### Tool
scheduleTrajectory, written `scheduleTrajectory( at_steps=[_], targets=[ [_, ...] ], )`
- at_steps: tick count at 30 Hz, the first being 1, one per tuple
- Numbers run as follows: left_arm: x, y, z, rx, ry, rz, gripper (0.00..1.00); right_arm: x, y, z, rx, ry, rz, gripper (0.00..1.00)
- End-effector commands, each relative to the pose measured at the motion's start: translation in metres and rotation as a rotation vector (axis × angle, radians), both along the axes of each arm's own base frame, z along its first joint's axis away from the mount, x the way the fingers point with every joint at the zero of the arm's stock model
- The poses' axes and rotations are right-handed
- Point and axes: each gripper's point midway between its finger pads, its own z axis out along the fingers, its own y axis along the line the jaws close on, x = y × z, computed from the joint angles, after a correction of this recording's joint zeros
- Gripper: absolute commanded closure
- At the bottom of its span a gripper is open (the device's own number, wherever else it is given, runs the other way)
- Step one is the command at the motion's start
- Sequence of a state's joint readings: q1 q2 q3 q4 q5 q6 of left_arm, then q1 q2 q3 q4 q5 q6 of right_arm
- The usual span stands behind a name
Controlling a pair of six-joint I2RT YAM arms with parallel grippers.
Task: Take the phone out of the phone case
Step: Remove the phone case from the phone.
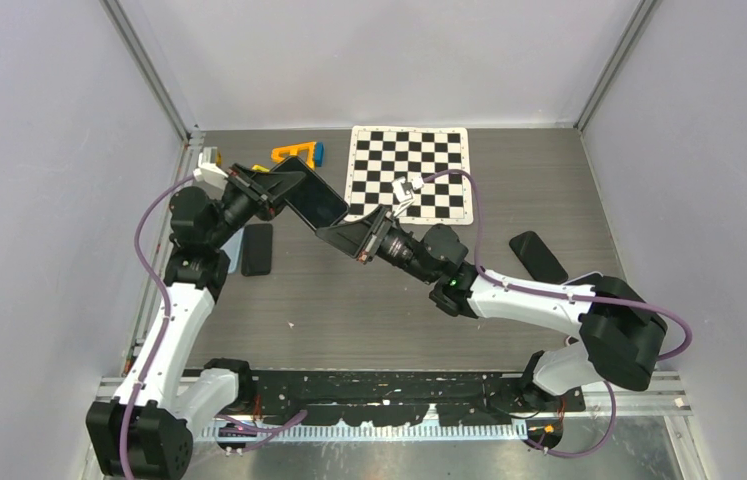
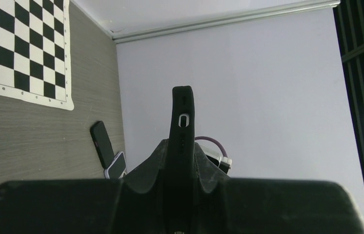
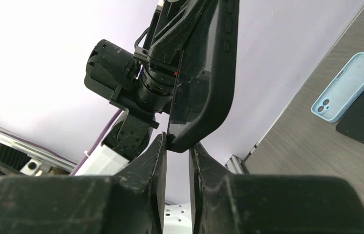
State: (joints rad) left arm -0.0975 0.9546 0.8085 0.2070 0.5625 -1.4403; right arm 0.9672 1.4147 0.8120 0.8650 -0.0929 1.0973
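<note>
A black phone case [image 1: 314,200] with the phone in it hangs in the air above the left of the table. My left gripper [image 1: 271,188] is shut on it from the left. In the left wrist view the case [image 2: 182,126] stands edge-on between the fingers [image 2: 153,163]. My right gripper [image 1: 346,237] meets it from the lower right. In the right wrist view the case's [image 3: 214,73] rounded lower corner sits pinched between the fingertips [image 3: 159,146] of my right gripper [image 3: 177,142]. A thin dark edge, perhaps the phone's [image 3: 175,97], shows along the case's left side.
Below the held case a black phone [image 1: 257,248] lies beside a light blue case [image 1: 235,252]. A checkerboard [image 1: 409,170] lies at the back. Another black phone [image 1: 537,255] and a white-rimmed one [image 1: 589,278] lie at the right. Orange and blue items [image 1: 296,153] sit at the back left.
</note>
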Motion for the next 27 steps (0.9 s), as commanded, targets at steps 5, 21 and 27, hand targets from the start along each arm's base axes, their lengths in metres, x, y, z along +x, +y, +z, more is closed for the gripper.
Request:
scheduleTrajectory(
  at_steps=[5, 21, 27],
  targets=[
    [-0.017, -0.013, 0.002, -0.127, 0.126, -0.112, 1.0, 0.036, 0.003, -0.058, -0.338, -0.176, -0.165, 0.99],
    [-0.01, -0.009, -0.009, -0.276, 0.205, -0.092, 1.0, 0.057, -0.024, -0.092, -0.574, -0.23, -0.302, 1.0],
    [-0.014, -0.009, 0.003, -0.346, 0.182, -0.118, 1.0, 0.059, -0.017, -0.109, -0.585, -0.21, -0.289, 0.99]
  ],
)
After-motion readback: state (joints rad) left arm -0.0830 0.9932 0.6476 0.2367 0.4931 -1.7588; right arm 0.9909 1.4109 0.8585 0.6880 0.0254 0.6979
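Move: The cased phone is already held by both hands; its middle lies about 4 cm to the left hand's right, 3 cm back, and about 6 cm ahead and 2 cm left of the right hand, roughly level with both. On the table some 32 cm below, counted from the left hand, the black phone is about 13 cm left and 3 cm back, the light blue case about 18 cm left and 3 cm back. Both hands keep the cased phone and sink, left about 6.5 cm, right 3 cm, each tilting some 25 degrees. ##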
